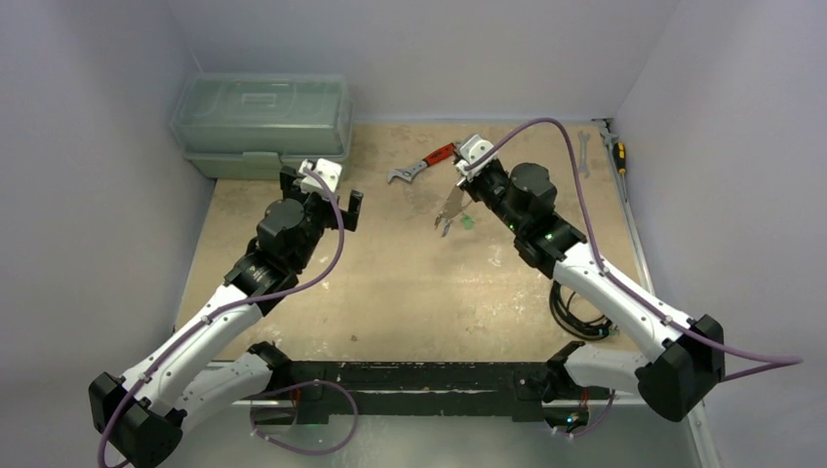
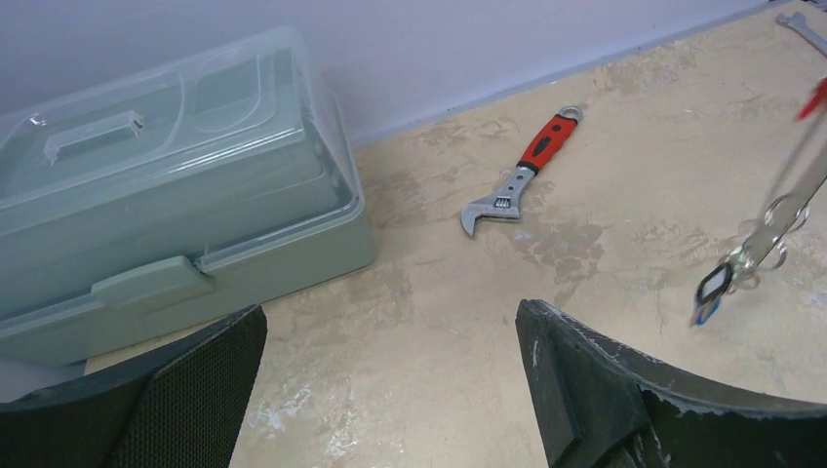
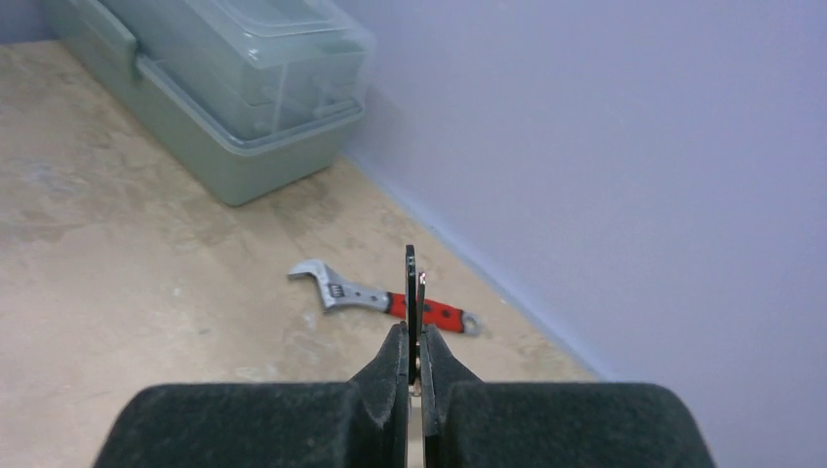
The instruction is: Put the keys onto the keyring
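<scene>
My right gripper (image 1: 460, 178) (image 3: 415, 336) is shut on thin metal seen edge-on, which reads as the top of the keyring (image 2: 795, 190). The thin silvery loop hangs down from it above the table. A cluster of keys (image 2: 746, 258) (image 1: 449, 210) dangles at its lower end, one with a dark blue tag (image 2: 712, 290). A small green tag (image 1: 468, 222) shows beside the bunch; whether it lies on the table is unclear. My left gripper (image 1: 324, 198) (image 2: 390, 322) is wide open and holds nothing, left of the bunch and well apart from it.
A red-handled adjustable wrench (image 1: 421, 166) (image 2: 517, 185) (image 3: 385, 297) lies on the table just beyond the right gripper. A green toolbox with a clear lid (image 1: 261, 122) (image 2: 166, 195) stands at the back left. A plain spanner (image 1: 582, 151) and a screwdriver (image 1: 619, 156) lie at the back right.
</scene>
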Controlling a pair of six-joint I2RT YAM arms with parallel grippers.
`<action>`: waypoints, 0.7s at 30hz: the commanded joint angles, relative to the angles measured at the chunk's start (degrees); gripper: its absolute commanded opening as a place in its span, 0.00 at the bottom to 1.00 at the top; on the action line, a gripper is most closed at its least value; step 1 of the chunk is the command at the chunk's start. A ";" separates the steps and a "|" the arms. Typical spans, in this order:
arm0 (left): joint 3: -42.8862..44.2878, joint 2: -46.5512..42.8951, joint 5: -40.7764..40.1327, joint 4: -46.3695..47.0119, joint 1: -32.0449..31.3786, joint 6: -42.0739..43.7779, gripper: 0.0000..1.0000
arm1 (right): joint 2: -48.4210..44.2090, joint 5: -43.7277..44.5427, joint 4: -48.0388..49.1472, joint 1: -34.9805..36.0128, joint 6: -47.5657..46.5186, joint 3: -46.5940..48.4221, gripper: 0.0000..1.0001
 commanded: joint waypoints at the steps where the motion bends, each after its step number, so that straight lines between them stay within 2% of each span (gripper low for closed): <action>1: 2.54 0.19 0.55 0.67 0.27 0.62 0.99 | -1.17 -5.18 1.34 -1.22 -7.46 3.73 0.00; 6: 2.55 0.04 0.40 0.58 0.23 0.71 0.99 | 1.46 -17.22 3.29 -1.10 -3.88 2.36 0.00; 11: 2.59 -0.07 0.21 0.54 0.27 0.81 0.99 | 10.10 -30.51 9.59 -0.84 4.53 -1.66 0.00; 16: 2.47 -0.15 0.04 0.45 0.27 0.86 0.98 | 17.34 -31.59 8.99 1.06 10.10 0.15 0.00; 21: 2.54 -0.08 0.04 0.54 0.21 0.96 0.98 | 15.41 -35.35 12.51 1.64 11.82 -4.35 0.00</action>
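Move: The keyring hangs from the closed right fingers. The open left gripper lies about 25 cm to the right hand's left, roughly 4 cm back and 3 cm lower. The adjustable wrench is on the table some 22 cm ahead of the right hand, 8 cm left and about 32 cm below; the green box's middle is around 27 cm ahead, 44 cm left and 23 cm down. From the left gripper, the keyring hangs about 24 cm right, 4 cm ahead and 4 cm lower. Keep the right fingers shut on the keyring and swing it down and to the left, towards the open left gripper: after a slight lift, sink about 15 cm while going some 10 cm left, easing slightly back. Turn the wrist about 30 degrees counter-clockwise and tip the fingers down as the hand sinks. ##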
